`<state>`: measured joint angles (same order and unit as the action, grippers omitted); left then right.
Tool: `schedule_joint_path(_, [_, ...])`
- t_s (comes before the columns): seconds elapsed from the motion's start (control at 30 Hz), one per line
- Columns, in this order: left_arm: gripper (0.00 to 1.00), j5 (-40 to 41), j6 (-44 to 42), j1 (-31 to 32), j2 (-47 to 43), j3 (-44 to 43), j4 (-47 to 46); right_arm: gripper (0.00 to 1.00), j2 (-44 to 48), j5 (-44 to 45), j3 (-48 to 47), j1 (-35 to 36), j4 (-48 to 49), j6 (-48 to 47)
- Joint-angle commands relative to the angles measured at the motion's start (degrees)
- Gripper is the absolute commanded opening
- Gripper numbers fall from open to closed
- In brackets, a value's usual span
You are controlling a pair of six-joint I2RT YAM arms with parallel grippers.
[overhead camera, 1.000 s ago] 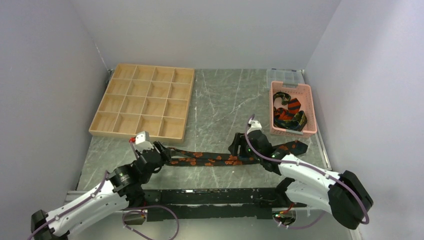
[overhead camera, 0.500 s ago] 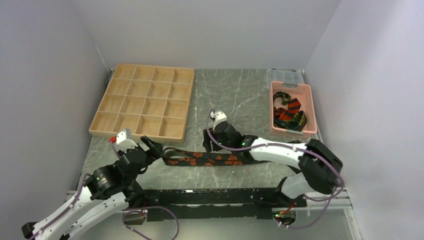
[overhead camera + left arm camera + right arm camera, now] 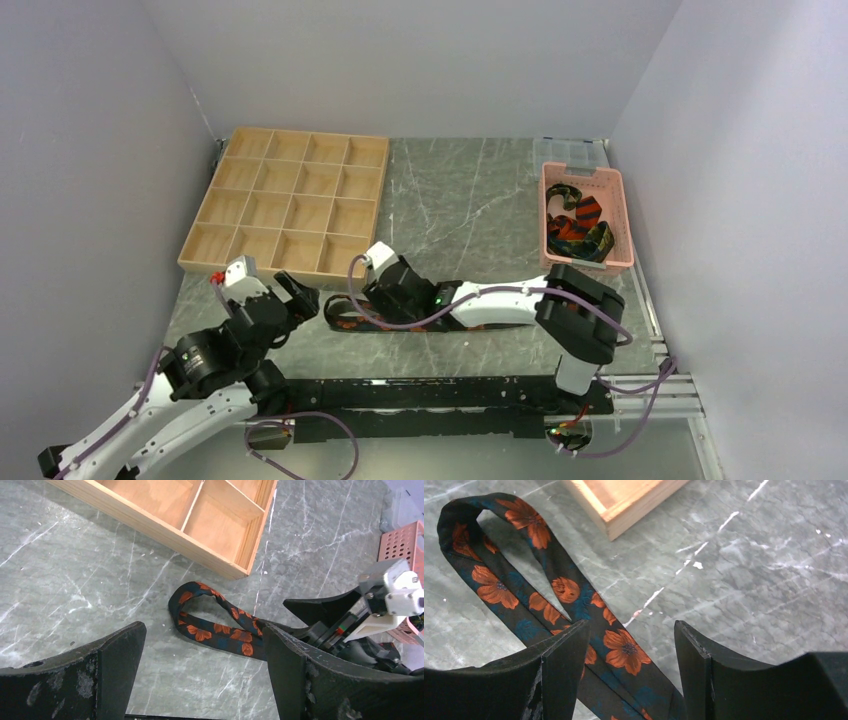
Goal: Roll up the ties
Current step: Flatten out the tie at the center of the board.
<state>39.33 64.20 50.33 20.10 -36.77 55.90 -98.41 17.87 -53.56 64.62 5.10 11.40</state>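
Observation:
A black tie [image 3: 345, 321] with orange flowers lies on the marble table, its left end folded back into a flat loop [image 3: 200, 625]. My left gripper [image 3: 300, 303] stands wide open just left of that loop, touching nothing; in its wrist view the left gripper [image 3: 202, 672] frames the loop. My right gripper [image 3: 368, 300] reaches far left over the tie. In the right wrist view the right gripper [image 3: 629, 667] is open, with the doubled tie [image 3: 621, 647] passing between its fingers. More ties [image 3: 578, 225] lie bundled in the pink basket.
A wooden compartment tray [image 3: 280, 268] sits at the back left, its corner [image 3: 624, 505] close to the tie's loop. The pink slotted basket [image 3: 585, 178] stands at the back right. My right arm [image 3: 500, 300] stretches across the tie's middle and hides it.
My right gripper swept left along the tie, from its right part to the left end. My left gripper opened wide and drew back left. The tie's left end now lies in a loop.

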Motion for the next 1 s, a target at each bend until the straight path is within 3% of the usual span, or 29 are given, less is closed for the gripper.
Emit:
schedule_joint_path(0.0, [0.93,0.5,1.1,0.1,-2.3,-0.1,3.1,0.68,-1.8,3.4,-3.3,2.3,2.3,-5.1])
schedule_joint_path(0.23, [0.93,0.5,2.0,0.1,-4.8,0.7,3.8,0.7,-6.2,3.4,-6.2,5.7,2.2,-7.2])
schedule_joint_path(0.43, [0.93,0.6,2.1,0.1,-4.2,0.8,3.8,0.63,-10.0,5.8,-8.8,6.5,2.6,-7.9])
schedule_joint_path(0.77, [0.93,0.6,2.9,0.2,-4.1,1.3,4.5,0.35,-12.9,8.0,-10.4,7.0,3.3,-9.1])
schedule_joint_path(0.97, [0.93,0.9,3.0,0.1,-4.4,1.4,4.7,0.08,-12.0,9.8,-9.6,8.5,3.8,-10.4])
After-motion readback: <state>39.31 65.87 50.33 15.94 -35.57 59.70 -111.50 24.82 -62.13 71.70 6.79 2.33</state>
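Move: The right hand, open above the tie, goes for the upper strand where it leaves the loop: about 5 cm to its left, 1 cm back and 4 cm below. The lower strand runs some 3 cm back of that spot, and the loop's closed end lies roughly 7 cm farther left. The tray corner is about 3 cm ahead and 6 cm left. From the left hand, that spot is some 5 cm ahead, 11 cm right and 15 cm below. The right fingers close on the tie's upper strand and pinch it. To get there the hand travels about 5 cm left and 3 cm down, easing back a couple of centimetres before creeping about 1 cm forward again, while the wrist turns slightly, partly counter-clockwise; closing starts only once the leftward travel is nearly done. ##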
